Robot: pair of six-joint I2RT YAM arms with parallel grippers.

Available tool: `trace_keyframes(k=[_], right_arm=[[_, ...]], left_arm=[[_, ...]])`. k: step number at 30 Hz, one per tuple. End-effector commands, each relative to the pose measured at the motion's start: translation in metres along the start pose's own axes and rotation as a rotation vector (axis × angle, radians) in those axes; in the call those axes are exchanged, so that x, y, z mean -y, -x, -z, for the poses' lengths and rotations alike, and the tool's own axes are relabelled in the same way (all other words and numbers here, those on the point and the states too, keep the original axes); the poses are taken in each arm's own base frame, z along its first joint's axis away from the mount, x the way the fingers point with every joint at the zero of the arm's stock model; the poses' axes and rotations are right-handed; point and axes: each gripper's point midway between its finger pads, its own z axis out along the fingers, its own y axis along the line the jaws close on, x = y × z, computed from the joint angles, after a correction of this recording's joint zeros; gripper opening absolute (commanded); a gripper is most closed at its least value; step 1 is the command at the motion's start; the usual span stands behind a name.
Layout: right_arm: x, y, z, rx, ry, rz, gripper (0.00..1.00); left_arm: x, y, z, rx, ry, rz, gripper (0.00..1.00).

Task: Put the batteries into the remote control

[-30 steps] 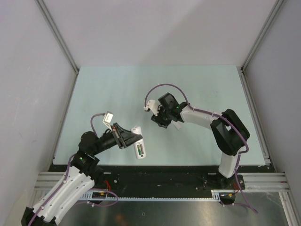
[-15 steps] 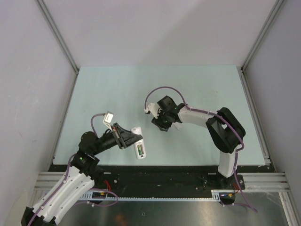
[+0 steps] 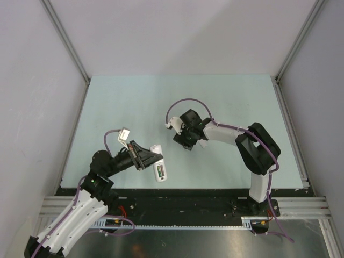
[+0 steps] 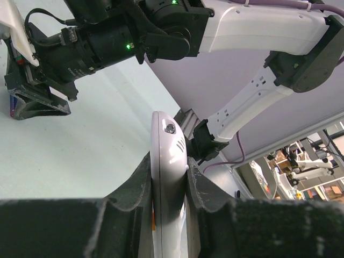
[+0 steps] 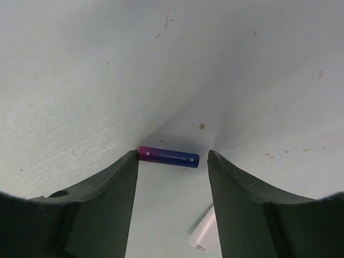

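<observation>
My left gripper is shut on the white remote control and holds it off the table, back side up. A green battery lies in its open recess. In the left wrist view the remote control stands edge-on, clamped between both pads of the left gripper. My right gripper is down at the table, open. In its wrist view the purple-blue battery lies flat across the gap of the right gripper. The battery's magenta end touches the left fingertip; a small gap separates its blue end from the other fingertip.
A small white plastic piece lies on the table just to the right of the battery, under the right gripper. The pale green table is walled by grey panels on three sides, with a black rail along the near edge.
The right gripper has shifted slightly left and down over the purple-blue battery and its jaws have widened. The left arm and the remote have not moved.
</observation>
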Motion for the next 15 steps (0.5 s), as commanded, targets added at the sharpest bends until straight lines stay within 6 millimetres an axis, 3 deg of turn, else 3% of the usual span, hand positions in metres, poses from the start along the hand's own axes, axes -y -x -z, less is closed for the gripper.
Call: trace_keyframes(k=[1,6,12,15], right_arm=[[0.009,0.016,0.009,0.032,-0.043,-0.004,0.6],[0.016,0.025,0.015,0.063,-0.079,-0.015,0.67],[0.026,0.073,0.055,0.24,-0.151,-0.042,0.93],[0.033,0.088,0.073,0.296,-0.207,-0.111,0.95]], left_arm=[[0.012,0.01,0.0,0.037,-0.042,-0.052,0.0],[0.012,0.01,0.0,0.037,-0.04,-0.053,0.0],[0.013,0.011,0.0,0.038,-0.043,-0.059,0.0],[0.014,0.012,0.0,0.04,-0.046,-0.06,0.0]])
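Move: The purple battery lies lengthwise between the right hand's fingertips, about 1 cm below the hand point, one end touching a fingertip and a narrow gap at the other. The white battery cover lies on the table roughly 6 cm to the right of the battery and about 1 cm farther out. From the left hand, which holds the remote, the battery is some 16 cm ahead, 14 cm to the right and 21 cm below. The right fingertip still touching one end of the purple battery comes free as the fingers spread from a bit over half open to nearly full width, the hand almost still at first. Then the hand lifts away from the battery, up about 4 cm with a slight forward drift and a small tilt of the wrist, the fingers still opening. ##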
